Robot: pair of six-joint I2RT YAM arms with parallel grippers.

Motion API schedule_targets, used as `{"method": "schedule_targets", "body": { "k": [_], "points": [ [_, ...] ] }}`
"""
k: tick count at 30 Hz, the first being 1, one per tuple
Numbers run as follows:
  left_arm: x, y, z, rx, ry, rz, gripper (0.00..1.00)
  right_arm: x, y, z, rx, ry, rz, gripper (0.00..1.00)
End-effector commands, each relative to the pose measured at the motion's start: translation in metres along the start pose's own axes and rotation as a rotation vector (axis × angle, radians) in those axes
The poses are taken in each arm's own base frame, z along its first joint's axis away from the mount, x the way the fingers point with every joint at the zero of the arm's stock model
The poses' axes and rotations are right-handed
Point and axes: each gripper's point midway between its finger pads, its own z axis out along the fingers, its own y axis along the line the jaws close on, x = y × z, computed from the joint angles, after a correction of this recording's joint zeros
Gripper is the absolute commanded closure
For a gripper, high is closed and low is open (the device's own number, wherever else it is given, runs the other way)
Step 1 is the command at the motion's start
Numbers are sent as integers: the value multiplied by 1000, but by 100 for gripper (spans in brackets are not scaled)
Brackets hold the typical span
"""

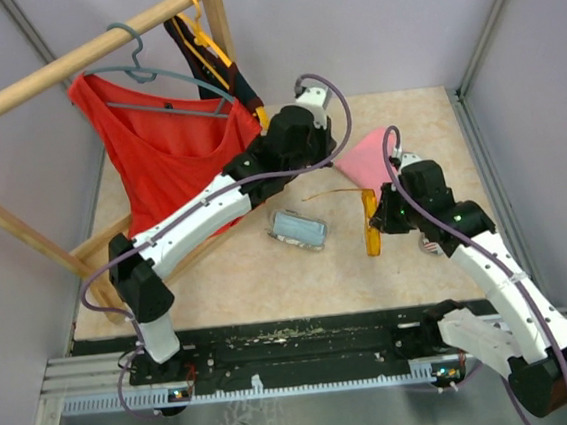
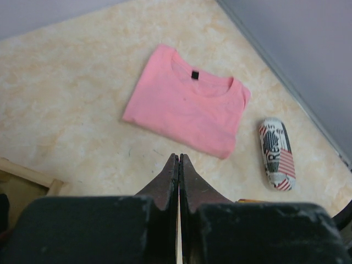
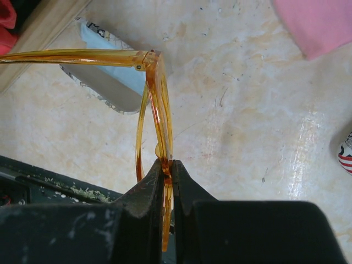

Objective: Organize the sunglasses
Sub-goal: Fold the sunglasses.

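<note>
The orange sunglasses [image 1: 372, 228] hang edge-on well above the table, right of centre. My right gripper [image 3: 168, 163] is shut on the front of the sunglasses [image 3: 158, 93], pinching them between its fingertips. One thin orange arm sticks out to the left over an open case. In the top view my right gripper [image 1: 382, 213] sits just right of the glasses. My left gripper [image 2: 179, 157] is shut with nothing in it, and hovers above the table in front of a folded pink shirt [image 2: 187, 104]. In the top view my left gripper [image 1: 330, 156] is at the shirt's left edge.
An open patterned glasses case with a light-blue cloth [image 1: 298, 229] inside lies at centre; it also shows as the case [image 3: 107, 77] under the glasses' arm. A closed patterned case [image 2: 278, 154] lies right of the pink shirt [image 1: 368, 154]. A wooden rack [image 1: 68, 62] carries a red top [image 1: 167, 153] at left.
</note>
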Motion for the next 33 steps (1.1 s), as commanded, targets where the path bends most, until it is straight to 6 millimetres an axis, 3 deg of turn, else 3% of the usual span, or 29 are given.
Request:
{"method": "schedule_targets", "body": {
  "k": [1, 7, 21, 33],
  "points": [
    [36, -8, 8, 35, 123, 4, 100, -23, 14, -7, -53, -89, -33, 100],
    [60, -12, 9, 37, 170, 10, 100, -36, 15, -5, -40, -122, -28, 100],
    [94, -26, 3, 36, 218, 31, 100, -54, 17, 1, -33, -173, 6, 100],
    [104, -48, -3, 61, 228, 28, 100, -58, 14, 10, -4, -181, 65, 100]
  ]
}}
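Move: The left hand, empty and shut, is aimed at the open temple of the yellow sunglasses: its middle lies about 5 cm back, within 1 cm to the left, and some 11 cm below. The gripped lens frame is about 12 cm back, 6 cm right, and 12 cm below. From the right hand, which holds that frame, the temple is 7 cm ahead, 8 cm left and 2 cm up. The open case lies 9 cm back and 10 cm left of the left hand, the pink shirt 9 cm ahead and 13 cm right, both roughly 27 cm below. The left hand drops quickly at first, then sweeps more slowly down and back with a smaller shift to the right, about 10 cm down and 6 cm back in all, tipping its shut fingers some 15 degrees further down and bringing them against the outer side of the open temple to push it back towards the lens frame. The right hand keeps its pinch on the frame and eases about 3 cm forward, carrying the sunglasses against that push. ##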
